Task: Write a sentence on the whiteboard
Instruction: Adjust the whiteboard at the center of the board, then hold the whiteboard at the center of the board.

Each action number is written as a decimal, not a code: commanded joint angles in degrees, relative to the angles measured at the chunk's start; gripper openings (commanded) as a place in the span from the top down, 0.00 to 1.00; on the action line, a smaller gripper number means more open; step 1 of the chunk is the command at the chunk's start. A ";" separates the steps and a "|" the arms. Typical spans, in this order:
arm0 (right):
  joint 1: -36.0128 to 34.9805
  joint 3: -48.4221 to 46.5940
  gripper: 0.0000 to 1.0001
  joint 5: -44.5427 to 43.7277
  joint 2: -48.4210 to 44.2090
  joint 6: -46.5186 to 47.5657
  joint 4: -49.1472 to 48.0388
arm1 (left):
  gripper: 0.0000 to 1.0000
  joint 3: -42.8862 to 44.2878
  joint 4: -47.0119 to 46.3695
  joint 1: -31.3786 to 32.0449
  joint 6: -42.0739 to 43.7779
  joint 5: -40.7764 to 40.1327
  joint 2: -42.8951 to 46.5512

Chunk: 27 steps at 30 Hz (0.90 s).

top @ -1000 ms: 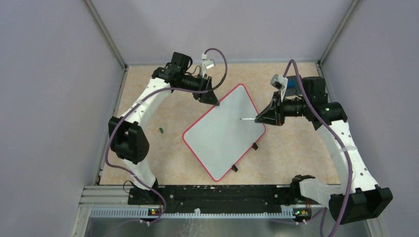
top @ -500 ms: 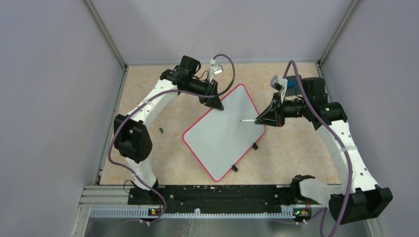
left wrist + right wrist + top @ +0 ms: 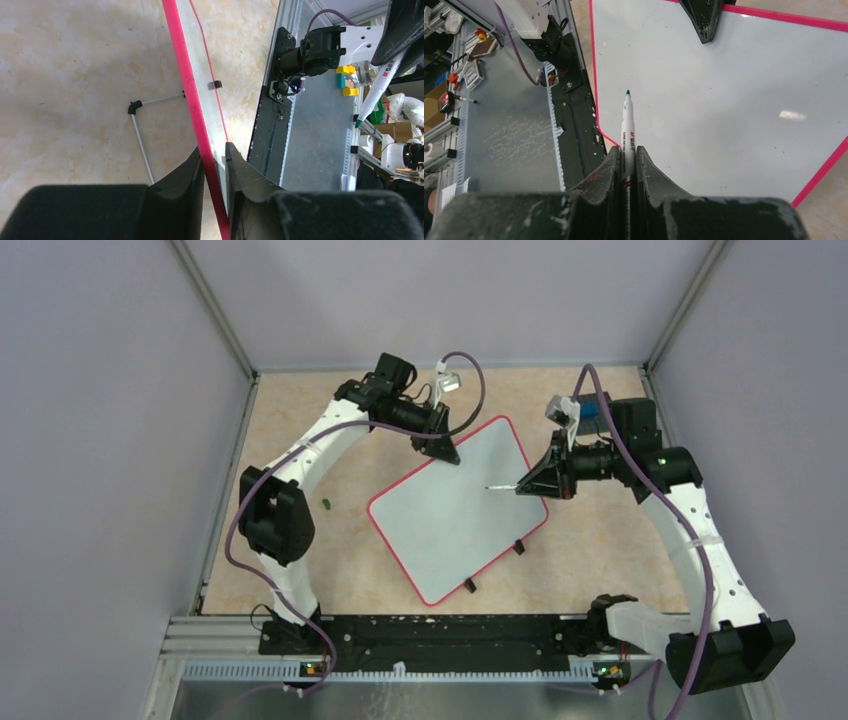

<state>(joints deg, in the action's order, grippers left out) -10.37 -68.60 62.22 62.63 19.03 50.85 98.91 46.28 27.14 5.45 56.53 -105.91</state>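
Note:
The whiteboard (image 3: 455, 515), glossy white in a red-pink frame, sits tilted on its black clip feet mid-table and carries no writing. My left gripper (image 3: 447, 452) is shut on its far-left edge; in the left wrist view the fingers (image 3: 214, 152) pinch the red frame (image 3: 187, 85). My right gripper (image 3: 522, 486) hangs over the board's right side, shut on a white marker (image 3: 627, 122). The marker's green tip (image 3: 488, 485) points across the board, and I cannot tell whether it touches. The board (image 3: 724, 100) takes up the right part of the right wrist view.
A small green cap (image 3: 326, 504) lies on the tan tabletop left of the board. The board's wire stand (image 3: 142, 135) shows under it. Grey walls close three sides, and the black base rail (image 3: 440, 635) runs along the near edge.
The left gripper moved right onto the board's far edge and closed on it. The board swung slightly, its right corner shifting right and nearer. The right arm stayed still.

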 commanded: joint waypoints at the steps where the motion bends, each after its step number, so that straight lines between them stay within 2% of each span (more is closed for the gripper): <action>1: -0.83 -0.65 1.00 1.03 -0.12 1.36 -0.28 | 0.73 2.16 -1.63 1.19 1.90 0.47 -1.06; 5: -1.52 -0.69 1.00 0.38 -0.23 1.11 -0.57 | 0.54 3.41 -1.43 1.15 1.52 0.13 -1.11; 7: -1.85 -0.67 1.00 -0.51 -0.46 0.51 -1.18 | 0.40 4.57 -0.52 0.90 1.89 -0.21 -0.67; 10: -3.12 -1.06 1.00 -2.37 -0.64 -0.23 -1.79 | 0.29 5.40 -0.21 -0.29 2.00 -1.89 1.79; 13: -5.84 -1.91 1.00 -5.52 -0.77 -0.51 -1.88 | 0.04 4.49 -0.97 -3.27 0.84 -2.76 5.47; 17: -10.00 -3.00 1.00 -10.68 -0.48 -0.37 -2.08 | 0.01 -0.88 -4.97 -9.52 -1.80 -3.36 12.86; 22: -14.32 -5.54 1.00 -15.11 1.91 0.33 -2.07 | 0.01 -12.51 -11.00 -18.85 -8.29 -2.30 23.50; 24: -16.01 -6.70 1.00 -16.06 3.02 0.33 -2.34 | 0.01 -14.66 -9.03 -20.25 -6.65 -2.32 26.38; 27: -19.14 -8.43 1.00 -17.85 5.07 0.09 -2.84 | 0.01 -14.47 -0.77 -20.72 0.99 -3.50 27.68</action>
<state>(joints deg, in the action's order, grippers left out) -26.17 -72.88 47.83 65.65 18.48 50.11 85.73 40.47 6.15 0.84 52.84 -80.42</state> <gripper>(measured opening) 0.086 0.987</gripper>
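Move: The left hand still pinches the whiteboard's raised upper-left edge; the board's middle lies about 9 cm back, 2 cm to its right and 10 cm below. The marker's middle is some 12 cm to this hand's right, 7 cm back and 4 cm higher; the farther foot clip is about 15 cm right, 14 cm back and 21 cm below. From the right hand, holding the marker, the board's middle is roughly 13 cm left, 3 cm back, 16 cm below. Left hand opens off the whiteboard's edge, withdrawing about 14 cm left and up, while right carries marker left. ##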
